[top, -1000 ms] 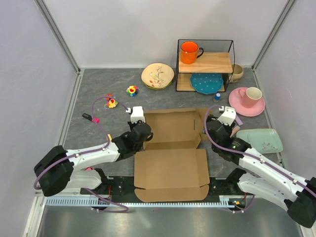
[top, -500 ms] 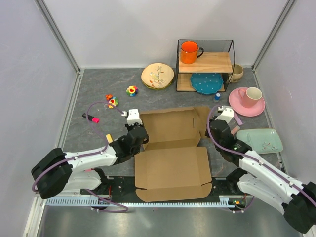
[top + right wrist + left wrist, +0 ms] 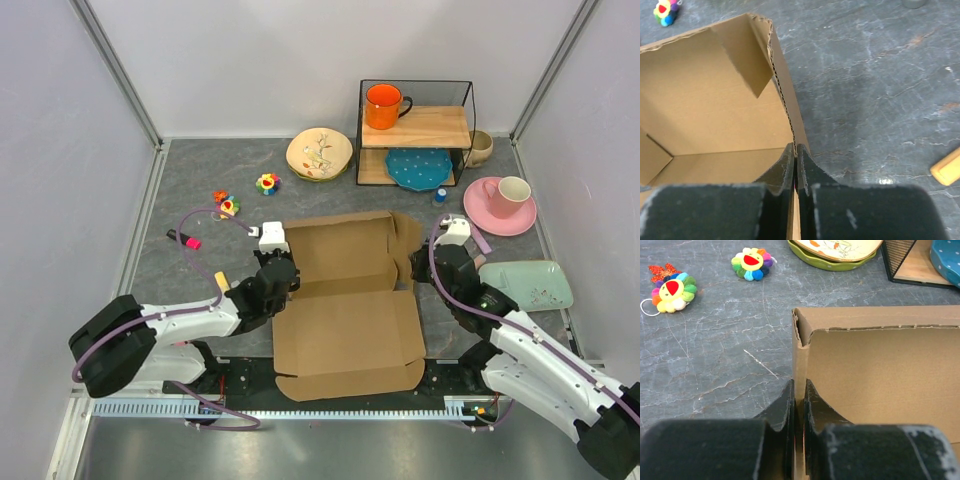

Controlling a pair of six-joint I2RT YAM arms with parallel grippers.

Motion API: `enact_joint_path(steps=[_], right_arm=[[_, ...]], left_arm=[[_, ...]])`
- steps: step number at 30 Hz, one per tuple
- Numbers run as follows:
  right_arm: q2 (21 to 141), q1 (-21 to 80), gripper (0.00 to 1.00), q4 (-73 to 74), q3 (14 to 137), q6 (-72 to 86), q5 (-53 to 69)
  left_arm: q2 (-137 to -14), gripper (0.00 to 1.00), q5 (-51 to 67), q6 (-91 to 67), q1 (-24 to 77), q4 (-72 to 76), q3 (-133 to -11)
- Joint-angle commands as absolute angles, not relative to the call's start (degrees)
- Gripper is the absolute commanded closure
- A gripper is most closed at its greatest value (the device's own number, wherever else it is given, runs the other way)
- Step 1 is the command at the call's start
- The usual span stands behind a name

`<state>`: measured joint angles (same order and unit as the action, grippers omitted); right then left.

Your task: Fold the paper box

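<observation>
The paper box [image 3: 345, 300] is a brown die-cut cardboard sheet in the middle of the table, its far half raised into a tray with side walls standing up and its near lid panel lying flat. My left gripper [image 3: 283, 278] is shut on the box's left side wall [image 3: 800, 365], which runs up between the black fingers [image 3: 785, 405]. Over on the other side, my right gripper [image 3: 425, 270] is shut on the right side wall [image 3: 785, 95], pinched between its fingertips [image 3: 788, 160]. A corner flap [image 3: 742, 55] folds inward at the far right corner.
A wire-framed wooden shelf [image 3: 415, 130] with an orange mug and blue plate stands behind the box. A floral plate [image 3: 320, 153], flower toys [image 3: 266, 183], a pink cup on a saucer [image 3: 500, 203] and a pale green dish [image 3: 530, 283] lie around it. A pink-tipped marker [image 3: 183, 239] lies left.
My right gripper has closed onto the box's right side wall. The raised far half of the box has lifted and shifted a little; the left gripper stays clamped on the left wall.
</observation>
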<state>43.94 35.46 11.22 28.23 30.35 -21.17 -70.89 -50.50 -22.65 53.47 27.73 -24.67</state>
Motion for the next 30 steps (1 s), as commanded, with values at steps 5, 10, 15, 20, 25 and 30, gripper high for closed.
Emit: enact_joint_path(steps=[5,10,15,20,25,30], right_arm=[[44.5,37.5,0.93,6.7,28.7,31.1,-11.3],[46.7,40.7,0.89,7.3,28.0,28.2,-12.4],[50.3,44.1,0.89,6.9,28.0,26.6,-14.7],[52.8,46.5,0.82,7.6,29.1,25.6,-15.9],[49.4,46.8,0.53,10.1,29.8,26.5,-21.6],[46.6,46.7,0.45,12.7,32.3,26.0,-24.1]], left_arm=[[-72.8,0.98,-52.0,-20.9,54.1,33.2,-25.8],[-73.5,0.98,-51.8,-19.3,54.1,35.0,-25.7],[-74.8,0.98,-51.2,-17.8,54.1,37.3,-26.1],[-75.0,0.98,-50.5,-16.5,54.1,40.0,-24.7],[-74.8,0.98,-50.0,-14.4,54.1,50.1,-19.7],[-76.1,0.98,-50.5,-12.2,54.1,59.6,-15.3]])
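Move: The right hand already pinches the near end of the box's flared right side wall. The box middle, towards which that wall is taken, lies about 14 cm to its left, level ahead and some 6 cm lower. The far-right corner is roughly 9 cm ahead and 4 cm left, the lid panel's middle 14 cm back and 12 cm left. The left hand, still gripping the left side wall, has the box middle about 10 cm to its right, 6 cm below. Still pinching the right side wall, the right hand carries it inward, about 6 cm left towards the box middle, while turning some 15 degrees counter-clockwise. Late on, it eases back a couple of centimetres and slightly down, and its fingers open to about half around the wall's near end. The left hand keeps its pinch on the left wall nearly in place, tipping up slightly at the end. ##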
